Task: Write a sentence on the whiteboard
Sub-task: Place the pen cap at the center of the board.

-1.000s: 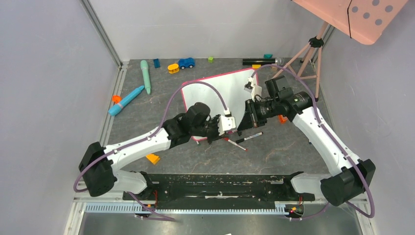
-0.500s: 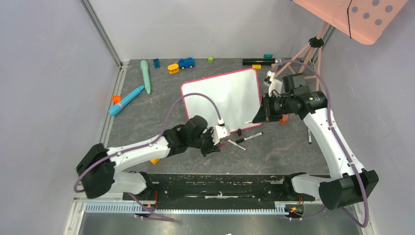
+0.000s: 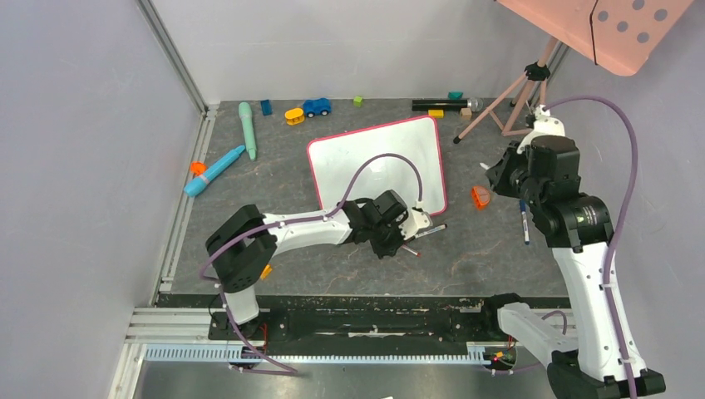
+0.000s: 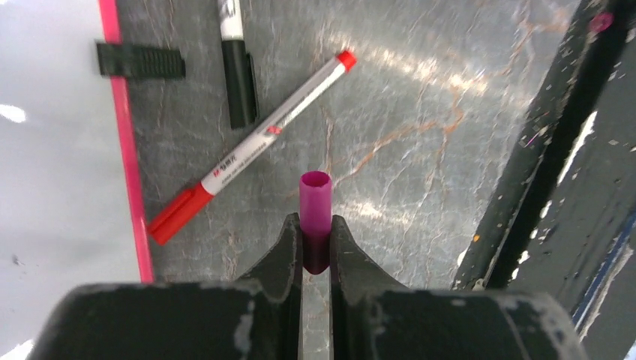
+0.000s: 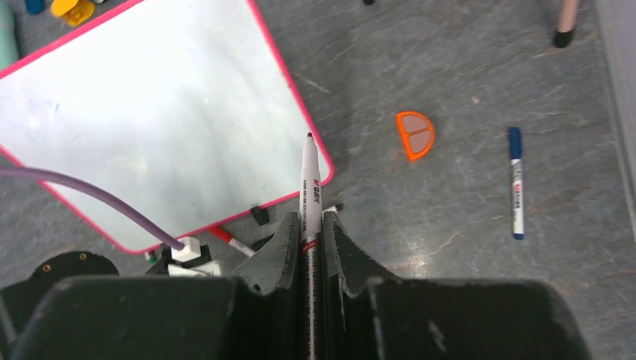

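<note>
The whiteboard, white with a pink frame, lies flat mid-table. Its face looks blank, and no sentence is in view on it. My left gripper sits low just off the board's near edge, shut on a purple pen cap that sticks out past the fingertips. My right gripper is raised to the right of the board, shut on an uncapped white marker whose dark tip points at the board's near right corner.
A red marker and a black marker lie by a black clip foot. An orange half-disc and a blue marker lie to the right. A pink tripod and small toys stand at the back.
The two grippers, close together over the board's near edge a second ago, have parted. The right arm swung right and up with the marker; the left moved down with the cap.
</note>
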Controlling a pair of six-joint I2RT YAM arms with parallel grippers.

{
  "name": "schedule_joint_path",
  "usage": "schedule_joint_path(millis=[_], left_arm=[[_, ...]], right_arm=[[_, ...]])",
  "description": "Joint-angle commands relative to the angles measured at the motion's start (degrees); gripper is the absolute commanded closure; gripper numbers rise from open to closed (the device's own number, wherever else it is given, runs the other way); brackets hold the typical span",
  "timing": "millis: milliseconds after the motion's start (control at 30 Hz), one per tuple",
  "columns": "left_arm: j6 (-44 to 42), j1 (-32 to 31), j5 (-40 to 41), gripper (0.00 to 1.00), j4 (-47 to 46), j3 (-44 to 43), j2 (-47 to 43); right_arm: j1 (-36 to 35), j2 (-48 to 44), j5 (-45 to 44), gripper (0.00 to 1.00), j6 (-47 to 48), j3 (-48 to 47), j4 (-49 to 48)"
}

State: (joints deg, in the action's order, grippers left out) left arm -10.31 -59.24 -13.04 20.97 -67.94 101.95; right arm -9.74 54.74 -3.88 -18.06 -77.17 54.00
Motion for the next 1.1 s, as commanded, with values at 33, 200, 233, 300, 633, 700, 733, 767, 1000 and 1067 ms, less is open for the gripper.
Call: schedule_joint_path(millis=[33,200,233,300,633,700,733,767,1000,1067], left_arm=[[1.72,-0.5,6.81,0.88,5.27,-0.06,1.14],[2.66,-0.48,7.82,0.79,3.51,3.34,1.99],[3.46,-0.48,7.68,0.71,2.36,4.03,1.79],[5.09,-0.46,7.08,0.62,0.19,5.03,1.09],[13.54,0.59,7.58,0.5,-4.95,8.93,-8.01],[16.4,1.82,7.63,0.45,-7.63,12.03,-13.39],[17.85,2.62,7.85,0.38,-9.07,13.92,-16.61],[18.66,3.19,8.2,0.33,-10.5,15.52,-19.43],[27.46,7.42,12.75,0.19,-11.31,21.49,-32.99],[33.29,10.86,17.12,0.15,-10.1,22.62,-33.76]], right_arm=[[0.17,-0.41,-8.17,1.0,-1.88,0.96,-2.57],[0.2,-1.53,-7.38,1.0,-2.23,3.74,-4.45],[0.17,-1.65,-7.2,1.0,-2.28,4.17,-4.75],[0.09,-1.53,-7.01,1.0,-2.08,4.3,-4.85],[0.23,-0.58,-2.38,1.0,0.09,5.42,-7.46],[0.2,-0.25,0.22,1.0,0.96,5.71,-8.6],[0.18,-0.09,1.31,1.0,1.31,5.8,-9.28],[0.16,0.13,2.24,1.0,1.44,5.87,-9.68],[0.16,2.51,8.08,1.0,2.85,4.91,-13.43],[0.16,3.71,9.75,1.0,2.99,3.97,-14.22]])
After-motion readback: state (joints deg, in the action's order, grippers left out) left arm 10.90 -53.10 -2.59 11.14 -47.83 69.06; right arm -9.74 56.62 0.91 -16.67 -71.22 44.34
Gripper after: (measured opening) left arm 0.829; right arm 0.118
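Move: The purple pen cap, already in the left fingers, goes to bare table about 4 cm to that hand's left and 5 cm below; on that level, the red marker lies some 5 cm ahead and 2 cm right, the black marker 8 cm ahead and 9 cm right. From the right hand, holding the uncapped pen, the whiteboard's middle is roughly 19 cm ahead, 24 cm left, 30 cm below; the orange piece 12 cm ahead, 4 cm right. The left hand lowers the purple cap about 4 cm while shifting 4 cm left to bare table short of the board, opens and lets go, then lifts away some 14 cm, opening wider, drifting left and turning counter-clockwise. Meanwhile the right hand keeps its grip on the pen, sinks 2 cm easing right, then swings back left and forward towards the whiteboard. ##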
